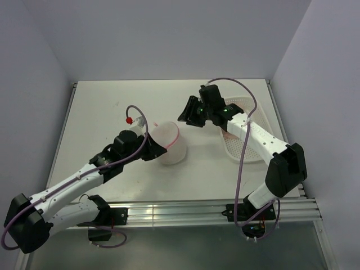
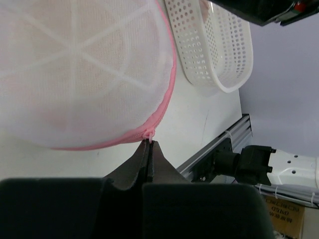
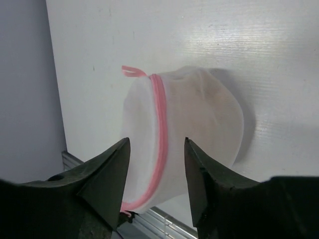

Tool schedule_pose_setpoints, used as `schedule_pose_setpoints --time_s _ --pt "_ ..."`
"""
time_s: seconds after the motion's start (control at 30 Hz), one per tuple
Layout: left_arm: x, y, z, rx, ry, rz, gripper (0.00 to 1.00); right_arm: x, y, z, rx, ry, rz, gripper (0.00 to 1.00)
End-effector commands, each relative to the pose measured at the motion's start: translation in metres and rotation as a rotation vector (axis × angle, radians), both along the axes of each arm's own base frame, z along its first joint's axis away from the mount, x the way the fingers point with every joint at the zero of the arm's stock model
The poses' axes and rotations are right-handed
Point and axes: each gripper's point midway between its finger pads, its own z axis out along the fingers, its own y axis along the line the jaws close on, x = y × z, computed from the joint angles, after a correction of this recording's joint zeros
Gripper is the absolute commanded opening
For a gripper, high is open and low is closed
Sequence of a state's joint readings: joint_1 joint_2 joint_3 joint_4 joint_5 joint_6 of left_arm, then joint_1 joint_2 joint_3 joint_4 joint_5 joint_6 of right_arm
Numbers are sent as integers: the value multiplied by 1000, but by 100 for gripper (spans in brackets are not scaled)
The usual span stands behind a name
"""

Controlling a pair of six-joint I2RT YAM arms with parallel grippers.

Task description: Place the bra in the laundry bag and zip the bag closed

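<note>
The laundry bag (image 1: 169, 143) (image 2: 75, 74) (image 3: 194, 114), a round white mesh pouch with a pink zipper rim, sits mid-table. A peach-tan tint, the bra (image 3: 209, 99), shows faintly through the mesh. My left gripper (image 1: 149, 148) (image 2: 150, 143) is shut on the pink zipper pull (image 2: 148, 134) at the bag's near edge. My right gripper (image 1: 184, 117) (image 3: 155, 140) hangs open above the table to the bag's upper right. It is close to the bag with the pink rim framed between its fingers.
A white perforated plastic basket (image 1: 239, 101) (image 2: 214, 50) lies at the right, under the right arm, with something pale pink (image 1: 226, 135) inside. A small pink loop (image 3: 130, 71) sticks out of the bag's far side. The aluminium rail (image 1: 214, 211) marks the table's near edge.
</note>
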State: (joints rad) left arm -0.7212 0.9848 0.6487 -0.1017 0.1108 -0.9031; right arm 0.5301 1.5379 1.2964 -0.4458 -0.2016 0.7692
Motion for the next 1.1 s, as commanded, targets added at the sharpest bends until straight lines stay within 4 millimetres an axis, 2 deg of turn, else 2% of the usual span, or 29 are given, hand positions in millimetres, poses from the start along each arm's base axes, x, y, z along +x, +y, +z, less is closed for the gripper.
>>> schedule_pose_setpoints --time_s 0.0,0.07,0.23,0.4,0.57,0.67,0.8,1.07 --pt "-5 -21 8 -48 -34 -70 0 -5 -4 28 19 -69 -13 56" --pt "-3 -33 15 -77 -58 -91 0 -11 -7 28 23 -65 -20 57" --pt "1 -54 10 -80 -50 -125 0 -45 -11 28 86 -39 -43 57" --pt "3 -61 9 -77 -51 -132 0 -83 -4 17 170 16 -40 56" --pt "2 -66 8 -78 -48 -148 0 -105 4 4 199 48 -44 56" --pt "1 -69 9 -78 -51 -154 0 -107 11 -6 203 75 -44 55" --pt "0 -71 11 -77 -54 -157 0 -99 17 -10 216 82 -62 53" --pt "-1 -66 10 -67 -54 -150 0 -89 21 -29 172 107 -85 49"
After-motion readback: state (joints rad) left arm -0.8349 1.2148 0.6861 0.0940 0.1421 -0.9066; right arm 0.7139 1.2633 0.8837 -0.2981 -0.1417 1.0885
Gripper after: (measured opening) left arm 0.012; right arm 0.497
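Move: The right hand, open and empty, has the pink zipper end of the laundry bag about 11 cm back towards the base, 7 cm to its left and some 5 cm lower. The pink tab at the bag's far end is about 12 cm to its left, 2 cm back and 6 cm below. The left fingertips already hold the zipper end; the bag's body lies about 3 cm ahead of them, 2 cm to their right and 6 cm lower. Back towards its base the right hand sweeps some 10 cm, rising slightly, then sinking about 5 cm from that height, jaws still half open and tipping slightly downward, to bring its fingertips around the zipper end. Meanwhile the left hand keeps its pinch there and carries it about 6 cm right to meet them, dipping and partly recovering, with a slight clockwise turn. ##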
